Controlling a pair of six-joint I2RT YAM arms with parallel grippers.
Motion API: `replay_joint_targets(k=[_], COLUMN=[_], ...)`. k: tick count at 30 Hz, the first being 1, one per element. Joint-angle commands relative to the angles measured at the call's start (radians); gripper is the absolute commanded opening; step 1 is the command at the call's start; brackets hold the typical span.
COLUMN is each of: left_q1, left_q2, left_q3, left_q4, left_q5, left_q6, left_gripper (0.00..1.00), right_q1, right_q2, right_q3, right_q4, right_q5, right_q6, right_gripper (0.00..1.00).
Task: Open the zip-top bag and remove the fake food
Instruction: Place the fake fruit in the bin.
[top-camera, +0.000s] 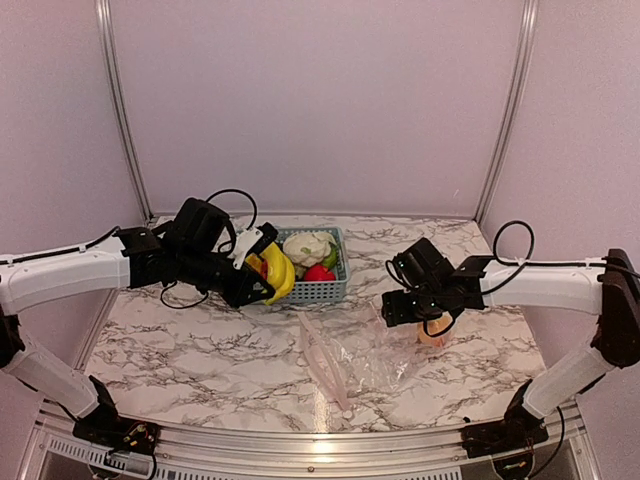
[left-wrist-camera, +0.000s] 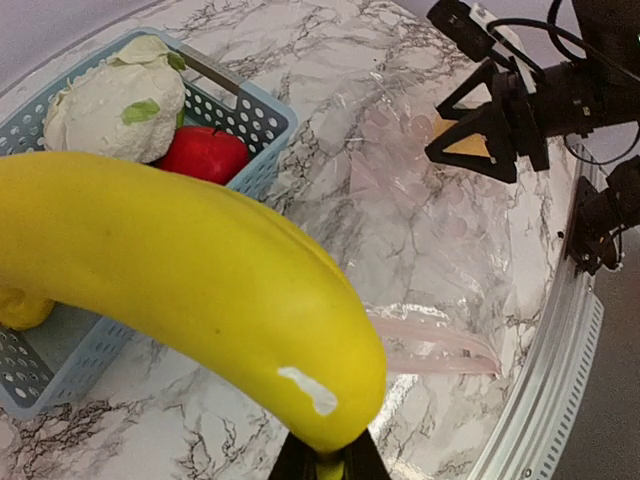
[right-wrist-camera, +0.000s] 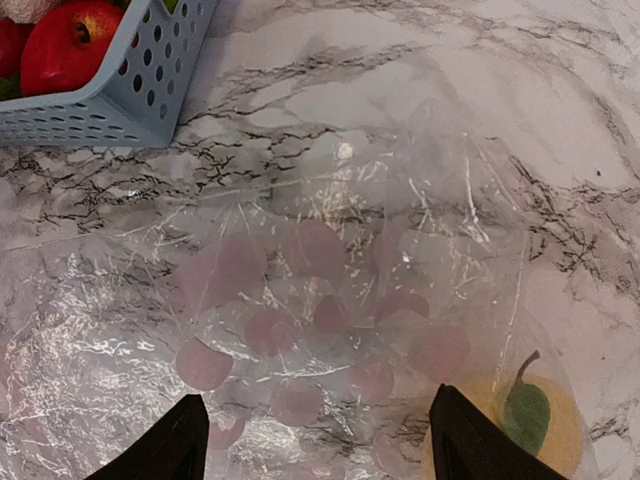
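Note:
My left gripper (left-wrist-camera: 330, 468) is shut on the stem end of a yellow banana (left-wrist-camera: 180, 270), held over the left side of the blue basket (top-camera: 322, 291). The basket holds a white cauliflower (left-wrist-camera: 115, 105) and a red apple (left-wrist-camera: 205, 152). The clear zip-top bag (top-camera: 360, 350) lies flat on the marble, its pale zipper strip (left-wrist-camera: 440, 345) at the left end. My right gripper (right-wrist-camera: 315, 455) hangs open just above the bag's right part, nothing between its fingers (right-wrist-camera: 165, 450). An orange fruit with a green leaf (right-wrist-camera: 530, 420) shows through the plastic beside the right finger.
The basket (right-wrist-camera: 130, 90) stands just left of the bag, close to my left gripper. A metal rail (top-camera: 320, 440) runs along the table's front edge. Pink walls close off the back and sides.

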Motion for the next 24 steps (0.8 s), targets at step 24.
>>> replay_joint_targets(k=[24], left_q1=[0.243], left_q2=[0.434], left_q3=[0.214], left_q4=[0.263], left_q5=[-0.007], left_q6=[-0.138], left_gripper=[0.0], right_q1=[-0.026], right_q2=[-0.044], right_q3=[0.09], right_q4=[-0.06], right_q5=[0.023], right_q6=[0.004], right_gripper=[0.74])
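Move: The left hand already holds the bananas in front of the bin, whose middle is about 24 cm ahead of it, 4 cm to its right and 15 cm below. Inside the bin, from this hand, the yellow pear is some 22 cm ahead and 8 cm left, the cauliflower 27 cm ahead and 10 cm right, and the nearer red apple 19 cm ahead and 12 cm right. From the right hand, the bin's middle is roughly 20 cm ahead and 28 cm left. The left hand carries the still-gripped bananas about 15 cm forward over the bin, sinking 5 cm and turning counter-clockwise. ##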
